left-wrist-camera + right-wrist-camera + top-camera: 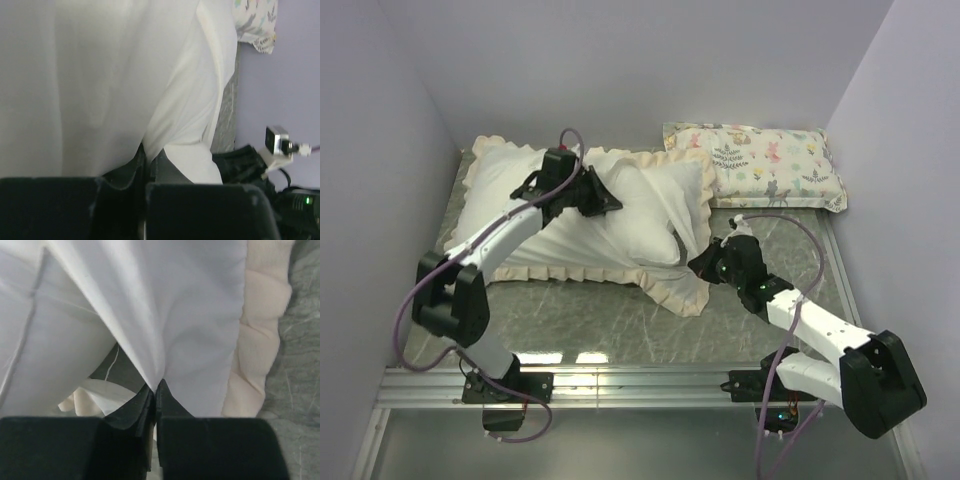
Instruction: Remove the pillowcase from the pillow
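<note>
The pillowcase [642,190] lies across the table's middle, white side up, its cream frill [686,296] all round. My left gripper [610,203] rests on its centre, shut on a pinch of thin white cloth [148,152]. At the case's near right corner my right gripper [703,262] is shut on a fold of the same white cloth [156,385], just beside the frill [260,340]. A plump white bulge with a seam, the pillow [45,355], shows to the left of that fold. Most of the pillow is hidden inside the case.
A pastel animal-print pillow [770,165] lies at the back right against the wall. Walls close in the left, back and right sides. A metal rail [640,375] runs along the near edge by the arm bases. Grey marbled table [620,320] shows in front of the pillowcase.
</note>
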Available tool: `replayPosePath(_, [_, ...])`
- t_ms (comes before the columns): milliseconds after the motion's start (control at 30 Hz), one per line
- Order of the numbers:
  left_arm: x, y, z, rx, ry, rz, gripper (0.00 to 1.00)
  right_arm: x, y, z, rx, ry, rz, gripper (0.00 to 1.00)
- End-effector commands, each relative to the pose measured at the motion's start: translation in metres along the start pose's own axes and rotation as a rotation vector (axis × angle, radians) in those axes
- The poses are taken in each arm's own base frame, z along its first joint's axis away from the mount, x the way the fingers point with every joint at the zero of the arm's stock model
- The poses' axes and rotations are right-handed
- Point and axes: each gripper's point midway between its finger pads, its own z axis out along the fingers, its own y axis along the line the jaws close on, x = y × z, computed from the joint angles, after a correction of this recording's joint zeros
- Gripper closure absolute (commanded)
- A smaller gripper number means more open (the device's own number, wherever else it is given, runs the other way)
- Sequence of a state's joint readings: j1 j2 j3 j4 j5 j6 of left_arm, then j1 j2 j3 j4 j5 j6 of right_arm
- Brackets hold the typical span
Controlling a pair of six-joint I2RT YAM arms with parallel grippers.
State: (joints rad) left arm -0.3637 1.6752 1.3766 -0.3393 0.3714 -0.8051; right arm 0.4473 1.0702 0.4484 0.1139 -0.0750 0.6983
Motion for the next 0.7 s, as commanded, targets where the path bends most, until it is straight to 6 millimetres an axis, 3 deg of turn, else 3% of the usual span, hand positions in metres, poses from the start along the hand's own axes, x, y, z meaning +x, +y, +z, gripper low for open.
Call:
replayPosePath(0, [-0.034, -0.011, -0.05, 0.037, -0.253, 0.103, 0.99, 0.005, -0.027, 0.0, 0.147, 0.05, -0.053, 0.86])
replayPosePath(33, [-0.011, 0.004, -0.047, 0.033, -0.233, 0.103, 1.0, 0.002, -0.025, 0.001, 0.145, 0.05, -0.062, 0.79])
replayPosePath(67, [0.0, -0.009, -0.062, 0.07, -0.255, 0.127, 1.0, -0.009, -0.017, 0.003, 0.132, 0.032, -0.075, 0.74])
replayPosePath(100, [0.011, -0.006, -0.065, 0.071, -0.25, 0.129, 0.99, -0.012, -0.015, 0.005, 0.131, 0.033, -0.082, 0.7])
replayPosePath(133, [0.03, 0.008, -0.062, 0.049, -0.224, 0.126, 1.0, -0.016, -0.011, 0.005, 0.127, 0.03, -0.092, 0.61])
replayPosePath(200, [0.046, 0.01, -0.067, 0.036, -0.221, 0.139, 1.0, -0.033, 0.002, 0.003, 0.113, -0.015, -0.124, 0.5])
replayPosePath(233, [0.057, 0.022, -0.064, 0.01, -0.206, 0.133, 1.0, -0.034, 0.01, 0.001, 0.1, -0.019, -0.145, 0.41])
replayPosePath(300, [0.063, 0.022, -0.068, 0.018, -0.221, 0.14, 1.0, -0.051, 0.03, -0.012, 0.065, -0.087, -0.188, 0.33])
replayPosePath(333, [0.069, 0.026, -0.067, 0.012, -0.213, 0.133, 0.99, -0.053, 0.039, -0.017, 0.048, -0.103, -0.211, 0.26])
replayPosePath(467, [0.079, 0.019, -0.067, 0.025, -0.214, 0.143, 0.99, -0.055, 0.09, -0.04, -0.051, -0.167, -0.305, 0.15])
replayPosePath(567, [0.085, 0.01, -0.067, 0.036, -0.21, 0.16, 1.0, -0.051, 0.103, -0.033, -0.057, -0.141, -0.343, 0.14])
replayPosePath(667, [0.091, 0.005, -0.069, 0.032, -0.206, 0.178, 0.99, -0.043, 0.099, -0.013, 0.002, -0.106, -0.368, 0.13])
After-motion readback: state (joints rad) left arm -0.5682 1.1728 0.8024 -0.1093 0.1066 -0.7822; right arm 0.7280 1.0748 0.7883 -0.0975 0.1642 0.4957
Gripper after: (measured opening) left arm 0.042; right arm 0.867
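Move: The pillow's exposed white end bulges from the pillowcase mouth some 6 cm ahead of the right fingertips and 6 cm to their left, at about their height. The right hand still pinches the mouth's edge. The case's frilled near corner lies about 9 cm back, 2 cm left and 6 cm below; the floral pillow is 25 cm ahead, 16 cm right and slightly below. From the left hand, which already grips white cloth, the pillow's end is some 5 cm back, 11 cm right and 9 cm lower. The white cloth in the shut left fingers is dragged back about 11 cm towards the robot, quickly at first, as those fingers tip up a little. The pillowcase edge is let go by the right hand, which opens wide almost in place, then lifts about 10 cm and swings some 6 cm left towards the left gripper, over the pillow's seamed end. ##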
